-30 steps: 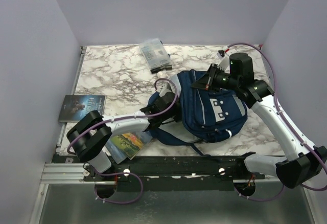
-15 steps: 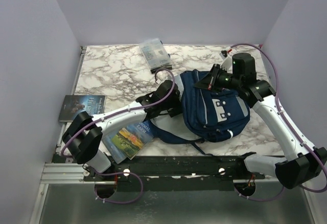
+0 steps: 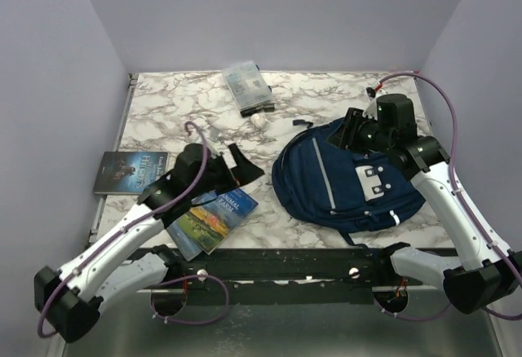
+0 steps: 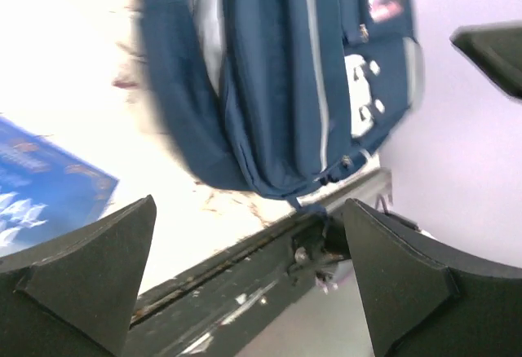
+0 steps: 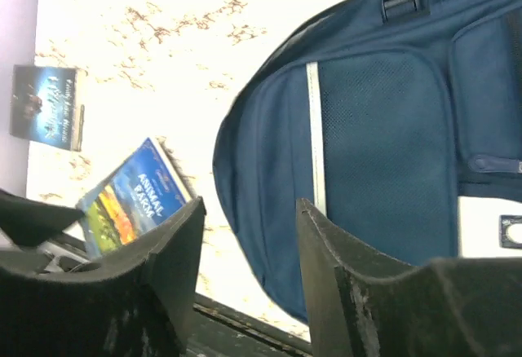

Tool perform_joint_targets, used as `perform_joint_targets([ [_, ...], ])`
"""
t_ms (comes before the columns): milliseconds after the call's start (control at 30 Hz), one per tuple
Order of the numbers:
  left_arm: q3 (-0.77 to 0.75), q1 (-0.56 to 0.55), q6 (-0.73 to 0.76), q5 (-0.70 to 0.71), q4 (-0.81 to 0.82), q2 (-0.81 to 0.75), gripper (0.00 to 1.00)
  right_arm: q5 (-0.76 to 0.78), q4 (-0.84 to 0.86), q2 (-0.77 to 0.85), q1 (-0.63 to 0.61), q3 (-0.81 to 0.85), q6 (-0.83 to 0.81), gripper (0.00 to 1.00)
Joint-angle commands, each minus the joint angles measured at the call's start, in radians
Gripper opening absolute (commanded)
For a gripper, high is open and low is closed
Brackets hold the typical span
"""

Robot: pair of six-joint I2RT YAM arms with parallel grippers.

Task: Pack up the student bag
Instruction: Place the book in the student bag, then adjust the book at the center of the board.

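Note:
The student bag (image 3: 342, 187) is a navy backpack lying flat on the marble table (image 3: 171, 112), right of centre, front pockets up. It also fills the top of the left wrist view (image 4: 277, 88) and the right of the right wrist view (image 5: 383, 145). My left gripper (image 3: 243, 165) hovers left of the bag above the blue book. Its jaws (image 4: 249, 243) stand wide open and empty. My right gripper (image 3: 344, 134) hangs over the bag's far top edge, open (image 5: 249, 226), with nothing between its fingers.
A blue "Animal Farm" book (image 3: 214, 214) lies at the table's near edge, and a dark book (image 3: 130, 171) lies at the left edge. A clear pouch (image 3: 247, 86) sits at the back, with a small white item (image 3: 259, 118) in front of it.
My right gripper has opened and let go of the bag, which has dropped flat and shifted right. My left arm has pulled back to the left, away from the bag, opening wider.

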State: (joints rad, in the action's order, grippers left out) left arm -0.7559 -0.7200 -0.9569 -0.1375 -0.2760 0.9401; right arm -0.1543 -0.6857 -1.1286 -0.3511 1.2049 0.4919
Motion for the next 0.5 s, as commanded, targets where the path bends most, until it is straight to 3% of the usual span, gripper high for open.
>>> perform_joint_targets([
  [0,0.018,0.246,0.027,0.129,-0.397,-0.184,0.99,-0.002,0.009,0.007,0.006,-0.025,-0.086,0.56],
  [133,0.11,0.655,-0.016,0.139,-0.422,-0.362,0.99,-0.063,0.036,-0.003,0.005,-0.011,-0.107,0.66],
  [233,0.185,0.936,-0.074,0.152,-0.411,-0.412,0.99,-0.106,0.041,-0.02,0.004,0.02,-0.111,0.68],
  [333,0.239,1.191,-0.089,0.139,-0.347,-0.388,0.99,-0.149,0.037,-0.034,0.003,0.043,-0.109,0.68],
  [467,0.298,1.395,-0.125,0.087,-0.196,-0.258,0.98,-0.185,0.052,-0.028,0.003,0.037,-0.096,0.68],
])
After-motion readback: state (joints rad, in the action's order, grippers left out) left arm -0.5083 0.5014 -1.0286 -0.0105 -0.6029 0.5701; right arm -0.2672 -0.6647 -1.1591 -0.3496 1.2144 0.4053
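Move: The Wuthering Heights book lies flat some 43 cm to the left hand's left and about 12 cm farther out, roughly 20 cm below. On the way to it, at table height, lie the Animal Farm book, about 14 cm to the left and level with the hand, and a thin blue book partly under it, about 20 cm left and 6 cm back. From the right hand, Wuthering Heights is about 59 cm left, 4 cm ahead and 24 cm below. The left hand, empty and wide open, sweeps fast to the left by about 33 cm, away from the bag and past above Animal Farm towards the Wuthering Heights book, sinking some 8 cm, mostly late, and touching nothing by the end. On the way the wrist swings nearly 80 degrees counter-clockwise, so that the fingers come round from forward-right to forward-left and tip somewhat further down, while the right hand all but stays above the bag and opens its fingers wider. ##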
